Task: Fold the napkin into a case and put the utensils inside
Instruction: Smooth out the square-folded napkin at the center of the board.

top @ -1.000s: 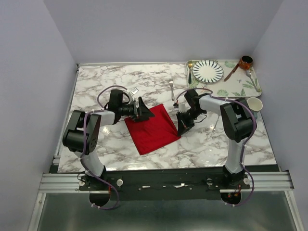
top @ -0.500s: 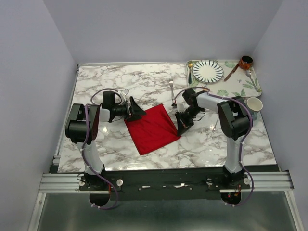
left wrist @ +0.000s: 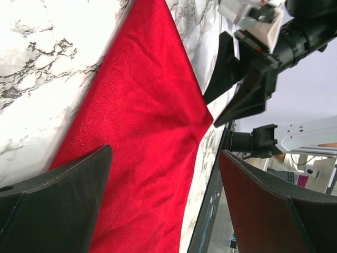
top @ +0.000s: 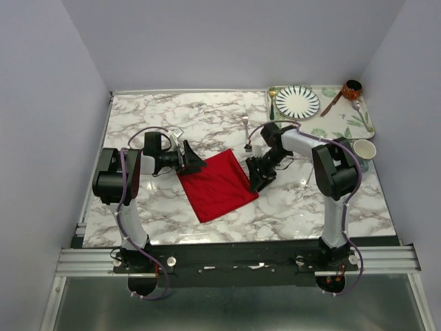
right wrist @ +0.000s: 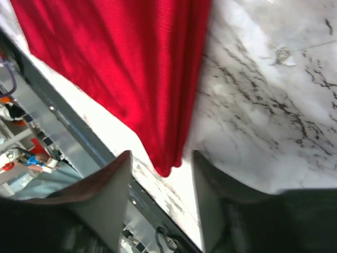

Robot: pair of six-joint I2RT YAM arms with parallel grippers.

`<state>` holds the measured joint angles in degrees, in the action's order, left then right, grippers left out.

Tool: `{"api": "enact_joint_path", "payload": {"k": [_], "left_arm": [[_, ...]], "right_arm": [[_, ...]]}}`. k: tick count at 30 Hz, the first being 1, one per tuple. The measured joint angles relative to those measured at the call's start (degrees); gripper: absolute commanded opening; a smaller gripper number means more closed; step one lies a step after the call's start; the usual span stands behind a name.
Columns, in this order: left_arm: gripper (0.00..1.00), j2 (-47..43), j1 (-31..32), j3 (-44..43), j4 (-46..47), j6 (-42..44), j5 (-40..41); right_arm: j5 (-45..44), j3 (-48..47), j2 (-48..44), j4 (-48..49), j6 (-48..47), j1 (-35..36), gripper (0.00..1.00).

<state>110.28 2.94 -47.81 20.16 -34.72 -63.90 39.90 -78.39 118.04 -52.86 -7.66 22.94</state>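
Note:
The deep-red napkin [top: 217, 185] lies flat on the marble as a broad slanted four-sided shape; no case is in view. My left gripper [top: 196, 163] is open at the cloth's upper-left edge. In the left wrist view the napkin [left wrist: 147, 132] spreads between the wide fingers of that gripper [left wrist: 166, 155]. My right gripper [top: 256, 181] is at the cloth's right edge, open. In the right wrist view a corner of the napkin [right wrist: 131, 63] lies loose between the parted fingers of that gripper [right wrist: 161, 158]. A silver fork [top: 245, 127] lies behind the napkin.
A leaf-patterned tray [top: 344, 127] at the back right holds a striped plate [top: 298, 101], a gold spoon [top: 273, 96], a brown pot [top: 352, 88], a wooden utensil and a silver spoon [top: 357, 107]. A white cup [top: 364, 149] stands beside the right arm.
The right gripper has opened and let go of the napkin's right edge. The left gripper, still open, has moved slightly to the left at the cloth's upper-left edge.

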Motion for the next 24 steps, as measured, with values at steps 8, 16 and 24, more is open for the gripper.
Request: {"api": "enact_joint_path", "payload": {"k": [8,16,24], "left_arm": [[0.99,0.0,0.0,-2.12,-6.27,6.1,-0.66],[0.99,0.09,0.0,-3.65,-10.73,10.38,-1.11],[0.99,0.63,0.0,-5.4,-14.56,12.39,-1.33]], "right_arm": [[0.13,-9.4,-3.78,-4.55,-2.08,0.04,1.0],[9.11,-27.45,-0.52,0.28,2.75,0.44,1.0],[19.82,-32.02,10.03,9.99,15.54,2.05,1.0]]}}
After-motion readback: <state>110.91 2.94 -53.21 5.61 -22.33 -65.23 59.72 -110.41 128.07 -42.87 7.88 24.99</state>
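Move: My right hand is half-open at the napkin's right corner, which lies some 2 cm back and 2 cm below its fingertips. The napkin's far corner lies about 12 cm ahead and 8 cm to its left, the napkin's middle about 12 cm left and level with it, the fork 20 cm ahead and 3 cm left. For my left hand, the far corner lies about 5 cm ahead and 12 cm right, 2 cm lower. I lift my right hand clear of the napkin's right corner, opening its fingers fully, and swing it up some 14 cm, then forward and left, about 11 cm each way, over towards the far corner, rolling its left side up nearly 30 degrees and beginning to sink at the end. My left hand stays put with open fingers resting on the left part of the cloth, turning only slightly clockwise. ##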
